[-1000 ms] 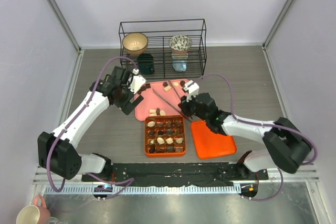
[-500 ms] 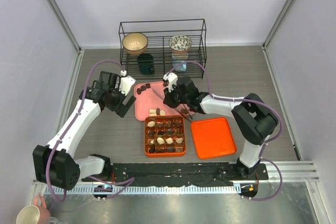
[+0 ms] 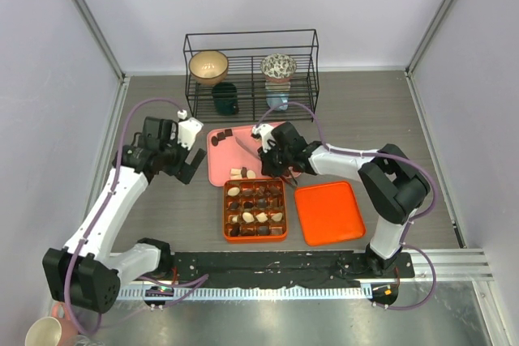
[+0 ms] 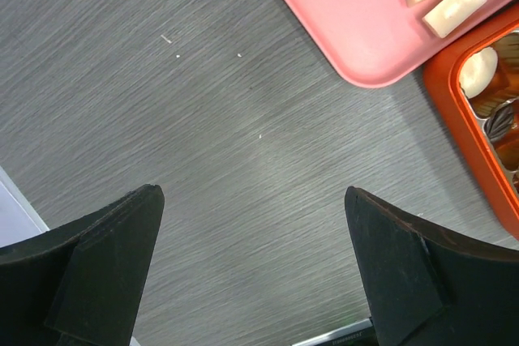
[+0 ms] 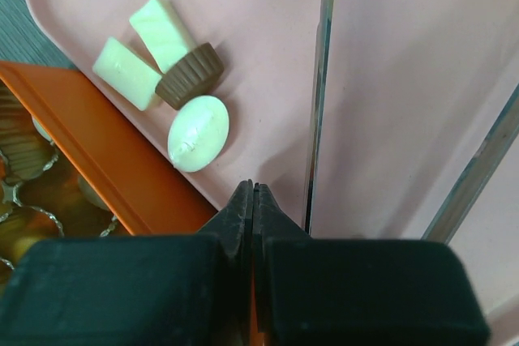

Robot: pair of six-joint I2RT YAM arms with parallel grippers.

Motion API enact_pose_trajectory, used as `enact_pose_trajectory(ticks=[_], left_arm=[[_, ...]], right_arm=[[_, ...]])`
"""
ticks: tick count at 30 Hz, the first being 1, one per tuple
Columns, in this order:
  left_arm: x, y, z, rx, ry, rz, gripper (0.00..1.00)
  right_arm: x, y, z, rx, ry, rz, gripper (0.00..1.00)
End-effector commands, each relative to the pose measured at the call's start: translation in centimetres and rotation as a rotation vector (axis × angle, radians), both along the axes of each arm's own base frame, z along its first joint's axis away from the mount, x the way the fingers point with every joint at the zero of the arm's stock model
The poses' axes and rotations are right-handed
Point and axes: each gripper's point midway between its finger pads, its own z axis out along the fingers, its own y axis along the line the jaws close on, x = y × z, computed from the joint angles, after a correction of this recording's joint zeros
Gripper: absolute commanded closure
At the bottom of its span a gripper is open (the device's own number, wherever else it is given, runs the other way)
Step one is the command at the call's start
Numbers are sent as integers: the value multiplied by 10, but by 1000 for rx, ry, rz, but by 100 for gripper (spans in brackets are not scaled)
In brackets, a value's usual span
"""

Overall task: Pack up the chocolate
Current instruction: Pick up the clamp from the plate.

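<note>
The chocolate lies in two places. Several pieces fill the orange gridded box (image 3: 225, 210). Others sit loose on the pink tray (image 3: 219, 166): two cream bars (image 5: 123, 72), a brown cup (image 5: 190, 76) and a cream oval (image 5: 199, 132) near its front edge, and dark pieces (image 3: 220, 137) at the back. My right gripper (image 5: 254, 186) is shut with nothing showing between its jaws, low over the tray just right of the cream oval. My left gripper (image 4: 253, 224) is open over bare table left of the tray, its fingers (image 4: 105, 265) wide apart.
Thin metal tongs (image 5: 320, 79) lie across the pink tray, close to the right fingertips. An orange lid (image 3: 328, 212) rests right of the box. A wire rack (image 3: 251, 74) with bowls and cups stands at the back. A cup (image 3: 45, 331) sits beyond the table's near-left corner.
My right gripper came down lower over the pink tray and closed. My left gripper shifted only slightly beside the tray, staying open.
</note>
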Motion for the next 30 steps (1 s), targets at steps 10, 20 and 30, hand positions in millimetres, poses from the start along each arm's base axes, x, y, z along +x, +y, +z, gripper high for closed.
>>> enact_pose_trajectory(ticks=[10,20,30], left_arm=[[-18,0,28,-46,-80,-6,0],[-22,2,31,-39,-87,-11,0],[-26,8,48,-18,-125,-6,0]], right_arm=[[23,2,64,-19,-136,32,90],[34,2,76,23,-182,-69,0],[35,24,174,446,-308,-177,0]])
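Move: The right hand is low over the pink plate, its shut fingers just left of and behind the clamp; the clamp's middle lies about 4 cm ahead, 2 cm to the right and 1 cm lower. The white oval chocolate is some 3 cm to this hand's left, level with it, and the orange chocolate tray's middle is about 10 cm back and 2 cm left. From the left hand the clamp lies roughly 8 cm ahead, 24 cm right and 12 cm below. With nothing between its shut fingers, the right hand comes up off its spot beside the clamp, rising about 6 cm and easing some 2.5 cm forward over it. The fingers stay shut for the first part of the rise, then spread wide above the clamp. The left hand, empty and open, backs off and lifts some 2.5 cm each way. ##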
